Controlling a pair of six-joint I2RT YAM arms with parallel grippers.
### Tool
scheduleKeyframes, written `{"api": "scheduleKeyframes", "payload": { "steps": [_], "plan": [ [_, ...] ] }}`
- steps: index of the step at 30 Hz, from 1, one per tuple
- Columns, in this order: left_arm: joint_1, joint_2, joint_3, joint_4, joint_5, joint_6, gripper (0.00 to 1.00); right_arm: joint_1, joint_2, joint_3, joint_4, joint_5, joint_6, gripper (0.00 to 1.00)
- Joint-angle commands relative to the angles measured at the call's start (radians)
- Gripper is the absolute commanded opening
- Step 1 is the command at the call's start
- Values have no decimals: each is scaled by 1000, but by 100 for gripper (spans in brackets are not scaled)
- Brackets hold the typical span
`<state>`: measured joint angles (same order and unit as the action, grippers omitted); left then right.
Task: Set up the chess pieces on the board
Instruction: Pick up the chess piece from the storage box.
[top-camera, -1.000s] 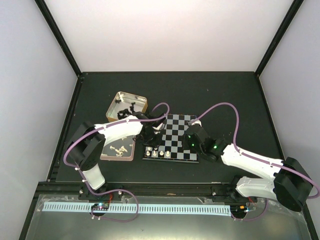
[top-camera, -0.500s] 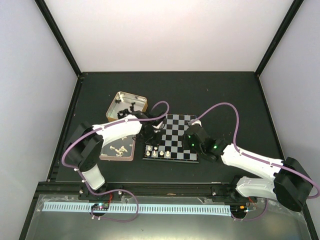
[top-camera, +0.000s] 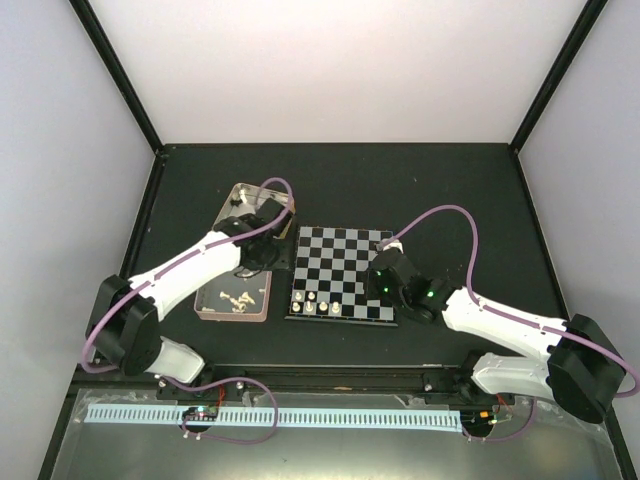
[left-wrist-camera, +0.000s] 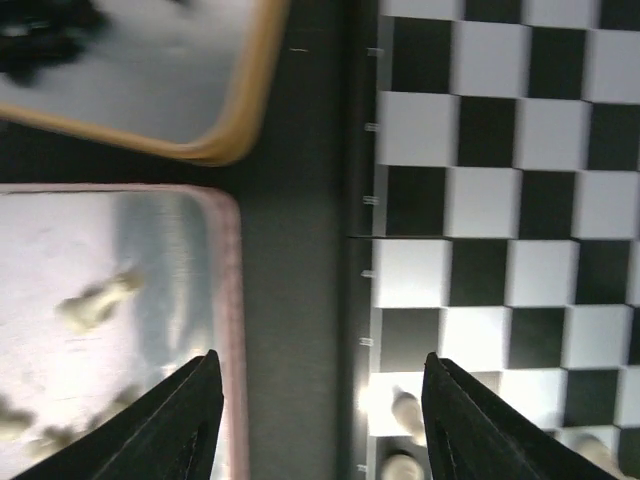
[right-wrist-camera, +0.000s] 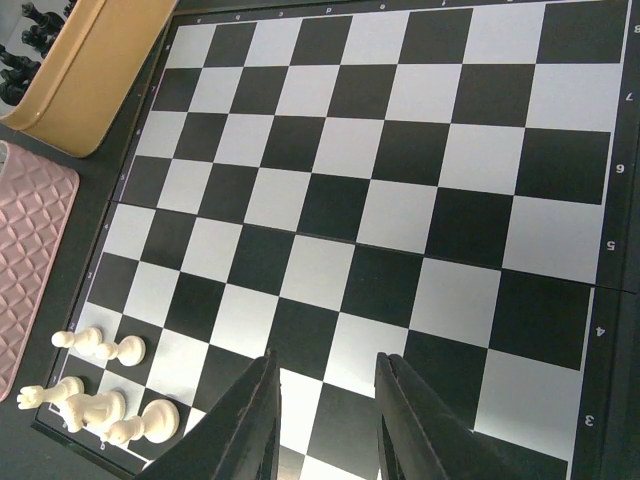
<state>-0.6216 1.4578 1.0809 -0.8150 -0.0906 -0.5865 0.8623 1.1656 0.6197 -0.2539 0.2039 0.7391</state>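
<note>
The board (top-camera: 350, 262) lies mid-table. Several cream-white chess pieces (top-camera: 312, 305) stand at its near left corner. They also show in the right wrist view (right-wrist-camera: 100, 400) and in the left wrist view (left-wrist-camera: 405, 410). More white pieces (top-camera: 238, 297) lie in a pink tin (top-camera: 235, 318), and black pieces (right-wrist-camera: 25, 40) lie in a tan tin (top-camera: 232, 197). My left gripper (top-camera: 262, 258) is open and empty over the gap between the tins and the board (left-wrist-camera: 320, 420). My right gripper (top-camera: 383, 285) is open and empty above the board's near right squares (right-wrist-camera: 328, 420).
The pink tin's rim (left-wrist-camera: 232, 300) and the tan tin's rim (left-wrist-camera: 240, 120) sit close to the board's left edge (left-wrist-camera: 480, 130). Black frame rails border the table on the left and right. Purple cables loop over both arms.
My left arm has swung left, away from the board's near left corner, to over the strip beside the tins. The right arm has not moved.
</note>
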Motion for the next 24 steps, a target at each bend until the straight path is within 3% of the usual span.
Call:
{"api": "scheduleKeyframes", "payload": {
  "steps": [1, 7, 12, 17, 24],
  "plan": [
    [98, -68, -56, 8, -53, -22, 54, -3, -5, -3, 16, 29, -8, 27],
    [252, -118, -159, 65, -15, -22, 39, -2, 1, -2, 15, 29, -9, 27],
    [302, -45, -191, 104, 11, 17, 34, -2, 2, -3, 13, 28, -9, 27],
    [303, 39, -183, 138, 68, 52, 33, -3, 6, 0, 9, 31, -13, 27],
    [303, 123, -151, 124, 5, 88, 38, -3, 9, 9, 2, 37, -18, 27]
  ]
}}
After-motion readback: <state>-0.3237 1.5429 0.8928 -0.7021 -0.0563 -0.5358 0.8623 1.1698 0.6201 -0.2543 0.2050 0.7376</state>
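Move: The lone white chess piece lying on the pink storage box's floor is roughly 9 cm left of the left gripper, about level with it and some 9 cm below. Of the other things down there, the clump of white pieces sits about 6 cm nearer the base and 2 cm farther left than that piece; the tan box's middle is 14 cm ahead and 7 cm left of the gripper, the chessboard's middle 15 cm right, 2 cm ahead. From the right hand, the lone piece is around 33 cm left, 4 cm ahead and 9 cm below. Swing the empty left gripper about 10 cm left, off the gap beside the chessboard and over the pink storage box, then sink it nearly 8 cm in all, most of that after the sideways run, towards the lone white piece. Turn the wrist some 15 degrees counter-clockwise, steepen the fingers slightly and narrow them from over half open to about a third, without shutting. ##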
